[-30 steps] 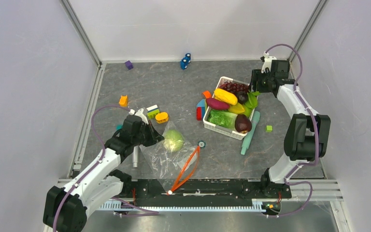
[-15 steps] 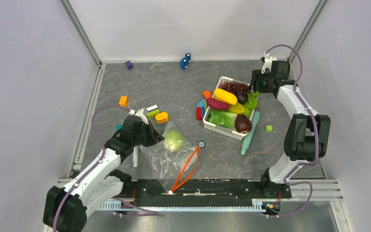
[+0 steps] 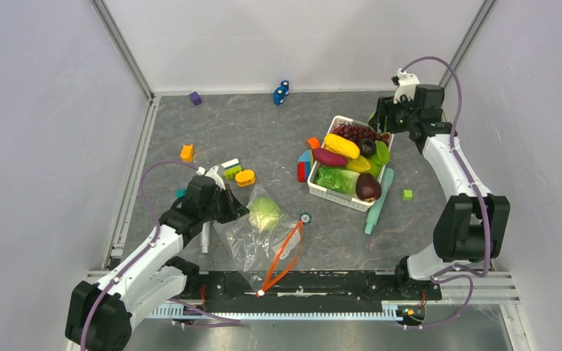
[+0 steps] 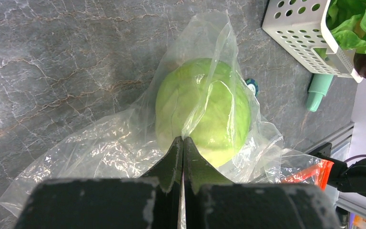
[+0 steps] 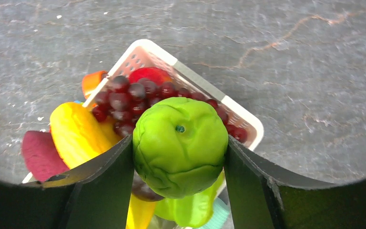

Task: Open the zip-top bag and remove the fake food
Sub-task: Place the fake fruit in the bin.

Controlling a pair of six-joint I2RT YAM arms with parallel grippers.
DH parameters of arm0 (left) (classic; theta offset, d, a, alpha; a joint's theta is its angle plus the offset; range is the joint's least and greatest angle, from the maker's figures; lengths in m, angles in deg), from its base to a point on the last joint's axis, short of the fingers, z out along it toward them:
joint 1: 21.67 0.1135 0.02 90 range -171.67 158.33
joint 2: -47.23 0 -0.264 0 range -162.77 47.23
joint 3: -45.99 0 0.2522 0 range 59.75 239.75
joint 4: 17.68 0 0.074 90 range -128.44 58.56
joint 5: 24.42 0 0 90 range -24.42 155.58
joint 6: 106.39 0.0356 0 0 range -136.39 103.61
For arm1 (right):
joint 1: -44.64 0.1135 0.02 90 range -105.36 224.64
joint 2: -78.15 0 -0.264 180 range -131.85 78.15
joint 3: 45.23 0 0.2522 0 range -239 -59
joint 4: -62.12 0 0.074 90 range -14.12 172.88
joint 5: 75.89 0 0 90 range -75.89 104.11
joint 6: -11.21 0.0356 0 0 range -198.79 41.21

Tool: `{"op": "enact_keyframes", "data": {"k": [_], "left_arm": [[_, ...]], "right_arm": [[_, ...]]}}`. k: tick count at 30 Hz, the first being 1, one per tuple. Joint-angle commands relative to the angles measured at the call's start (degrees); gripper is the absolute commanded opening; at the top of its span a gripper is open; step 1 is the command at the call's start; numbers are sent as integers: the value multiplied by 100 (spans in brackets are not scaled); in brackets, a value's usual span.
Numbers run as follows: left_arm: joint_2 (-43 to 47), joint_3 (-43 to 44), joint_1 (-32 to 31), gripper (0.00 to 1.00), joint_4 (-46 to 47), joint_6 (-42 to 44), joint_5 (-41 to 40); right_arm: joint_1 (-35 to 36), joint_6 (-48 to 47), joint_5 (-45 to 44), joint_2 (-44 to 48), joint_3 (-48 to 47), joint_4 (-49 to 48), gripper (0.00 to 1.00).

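Note:
The clear zip-top bag (image 3: 252, 238) lies crumpled near the table's front, its red-orange zipper strip (image 3: 282, 256) trailing toward the front rail. A pale green cabbage (image 3: 264, 213) sits inside it, under the film (image 4: 100, 152). My left gripper (image 4: 183, 139) is shut on a fold of the bag's plastic right against the cabbage (image 4: 202, 109). Over the far corner of the white basket (image 3: 336, 199), my right gripper (image 5: 179, 138) is shut on a round green fruit (image 5: 178, 157). Yellow corn (image 3: 342, 145), a magenta sweet potato (image 3: 328, 156) and a dark eggplant (image 3: 368, 187) lie in the basket.
Dark red grapes (image 5: 124, 98) and lettuce (image 3: 334, 178) also fill the basket. A teal stick (image 3: 377, 201) lies beside it, with a teal disc (image 3: 305, 217) near the bag. Coloured blocks (image 3: 238, 174) are scattered left and back. A metal cylinder (image 3: 205, 238) lies by my left arm.
My right gripper has lifted and shifted slightly left over the basket's far corner with the green fruit. The bag and cabbage have shifted slightly; the left gripper has stayed shut.

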Motion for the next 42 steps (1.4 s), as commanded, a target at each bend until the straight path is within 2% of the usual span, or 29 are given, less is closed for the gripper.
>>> {"op": "enact_keyframes", "data": {"k": [1,5,12,21,32,42], "left_arm": [[-2,-89,-19,3,69,-96,120],[6,-96,-10,3,69,-99,125],[-93,-117,-20,4,226,-147,225],[-89,-91,-14,4,218,-132,323],[10,-137,-18,4,166,-164,335],[25,-132,-19,6,157,-184,338]], "right_arm": [[480,-273,170,292,1,-21,42],[777,-17,-154,742,336,45,42],[896,1540,-1171,1956,1535,-230,45],[890,2050,-2005,2685,2384,18,47],[876,1892,-1502,2681,2752,18,49],[877,1702,-1558,2522,2720,64,66]]}}
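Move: My right hand already holds the round green fruit about 20 cm above the table, off the far right of the white bin. The bin's middle lies some 9 cm back, 10 cm to the left and 15 cm below. In it, the long green pepper is about 5 cm back and 1 cm left, the big eggplant some 17 cm back and 6 cm left, both roughly 11 cm down. From my left hand the bin is about 15 cm ahead, 30 cm right, 4 cm lower. My right hand swings left about 6 cm towards the bin, then draws back over its right side, about 12 cm in all, easing right again as it comes. The wrist turns clockwise some 20 degrees on the way. Late on I sink about 5 cm and slow almost to a stop near the right rim, between green pepper and eggplant, fingers keeping their hold on the fruit. ##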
